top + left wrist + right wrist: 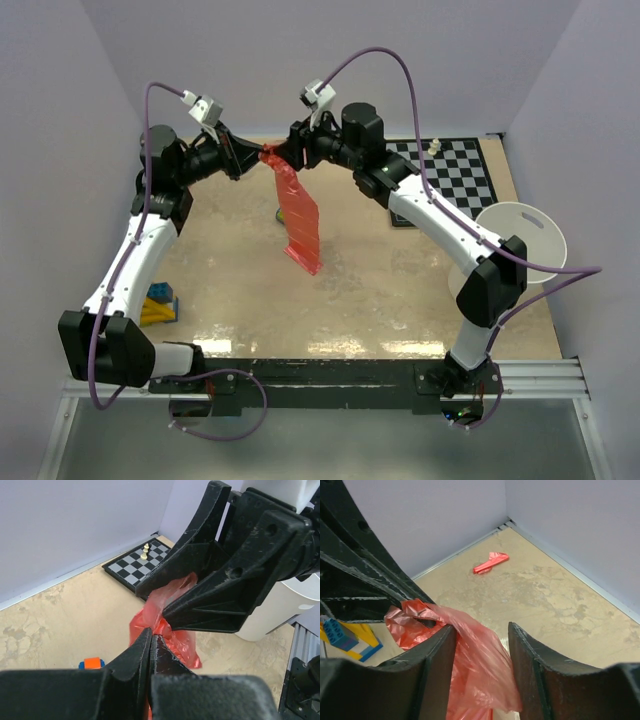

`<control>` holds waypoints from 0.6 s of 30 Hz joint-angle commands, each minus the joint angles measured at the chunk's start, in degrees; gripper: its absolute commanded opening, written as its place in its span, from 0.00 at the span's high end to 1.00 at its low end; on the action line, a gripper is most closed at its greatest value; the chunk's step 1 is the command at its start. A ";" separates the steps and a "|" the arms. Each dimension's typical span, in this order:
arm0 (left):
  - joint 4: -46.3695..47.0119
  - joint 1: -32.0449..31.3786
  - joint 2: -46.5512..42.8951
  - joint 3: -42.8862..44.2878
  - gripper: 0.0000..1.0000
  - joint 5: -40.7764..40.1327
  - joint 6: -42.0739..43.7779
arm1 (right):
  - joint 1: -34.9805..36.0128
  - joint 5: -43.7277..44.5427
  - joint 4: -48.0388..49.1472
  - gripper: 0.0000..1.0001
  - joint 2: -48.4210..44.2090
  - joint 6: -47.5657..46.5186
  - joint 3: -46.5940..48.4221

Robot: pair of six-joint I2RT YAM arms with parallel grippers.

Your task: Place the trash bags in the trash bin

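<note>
A thin translucent red trash bag (300,215) hangs in the air over the back middle of the table, its top bunched where both grippers meet. My left gripper (262,155) is shut on that bunched top (170,630), fingertips pressed together (151,632). My right gripper (285,157) faces it from the right, with its jaws apart (482,630) and bag film (475,660) lying in the gap against the left finger. The white trash bin (495,215) stands at the right edge of the table, partly behind my right arm, and shows in the left wrist view (270,615).
A black-and-white checkerboard (450,170) with small chess pieces (145,551) lies at the back right. Yellow and blue toy blocks (160,305) sit near the left arm. Another red trash bag, folded thin, lies by the left wall.
</note>
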 commanded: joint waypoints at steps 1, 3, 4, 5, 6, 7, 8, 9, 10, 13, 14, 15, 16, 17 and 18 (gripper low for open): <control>0.40 -0.31 -2.16 1.76 1.00 -0.07 3.24 | 0.26 5.24 -0.84 0.53 -0.85 1.06 -2.14; -0.12 -0.31 -2.42 2.20 1.00 -0.42 3.94 | 0.08 7.53 -0.67 0.59 -1.73 1.32 -4.17; -0.56 -0.31 -2.51 2.29 1.00 -0.51 4.47 | -0.18 8.06 -0.32 0.63 -2.43 1.49 -5.14; -1.43 -0.39 -2.34 2.46 1.00 -0.51 5.00 | -0.44 8.24 0.29 0.65 -2.87 1.58 -5.93; -2.05 -0.39 -2.42 2.55 1.00 -0.51 5.52 | -0.79 8.50 0.56 0.69 -3.31 1.76 -6.37; -2.49 -0.39 -2.51 2.46 1.00 -0.34 5.88 | -1.15 8.59 0.91 0.78 -3.66 1.85 -6.72; -2.58 -0.39 -2.77 2.38 1.00 -0.25 6.14 | -1.50 8.77 1.26 0.83 -4.02 1.76 -7.08; -2.85 -0.39 -2.86 2.11 1.00 -0.07 6.23 | -1.94 8.86 1.44 0.88 -4.37 1.58 -7.25; -3.20 -0.39 -2.78 2.03 1.00 0.01 6.32 | -2.29 8.77 1.53 0.93 -4.54 1.23 -7.34; -4.60 -0.48 -3.12 1.41 1.00 0.28 8.07 | -3.61 9.30 1.53 1.00 -5.33 0.09 -7.61; -5.22 -0.48 -3.39 1.06 1.00 0.02 8.86 | -3.96 9.30 1.44 1.00 -5.77 -0.61 -7.69; -5.92 -0.48 -3.56 0.88 1.00 -0.25 9.74 | -4.22 9.56 1.44 1.00 -6.21 -1.48 -7.87; -6.88 -0.48 -3.74 0.71 1.00 -0.33 10.62 | -4.40 9.65 1.36 1.00 -6.83 -2.45 -8.13; -7.67 -0.57 -3.57 0.53 1.00 -0.68 11.67 | -4.49 9.47 1.44 1.00 -7.35 -3.50 -8.31; -10.73 -0.57 -3.39 0.44 1.00 -1.47 12.46 | -4.58 8.95 1.53 1.00 -7.88 -4.39 -8.48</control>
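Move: Between the right hand's half-open fingers runs the red trash bag's loose edge, roughly level fore and aft, about 1 cm to the left of the hand point and 2 cm below. The toy car stands on the table some 15 cm ahead of that hand, practically in line sideways and about 33 cm down. For the left hand, which already pinches the bag's mouth, the loose edge is about 3 cm ahead, 4 cm to the right and 2 cm below. Sinking about 6 cm while its fingers shut on the bag's loose edge, the right hand also edges forward and to the right; once shut, it climbs nearly 3 cm and keeps drawing right, away from the left hand, some 4 cm sideways in all, turning about 10 degrees clockwise. The left hand keeps its pinch and lowers about 2 cm. ##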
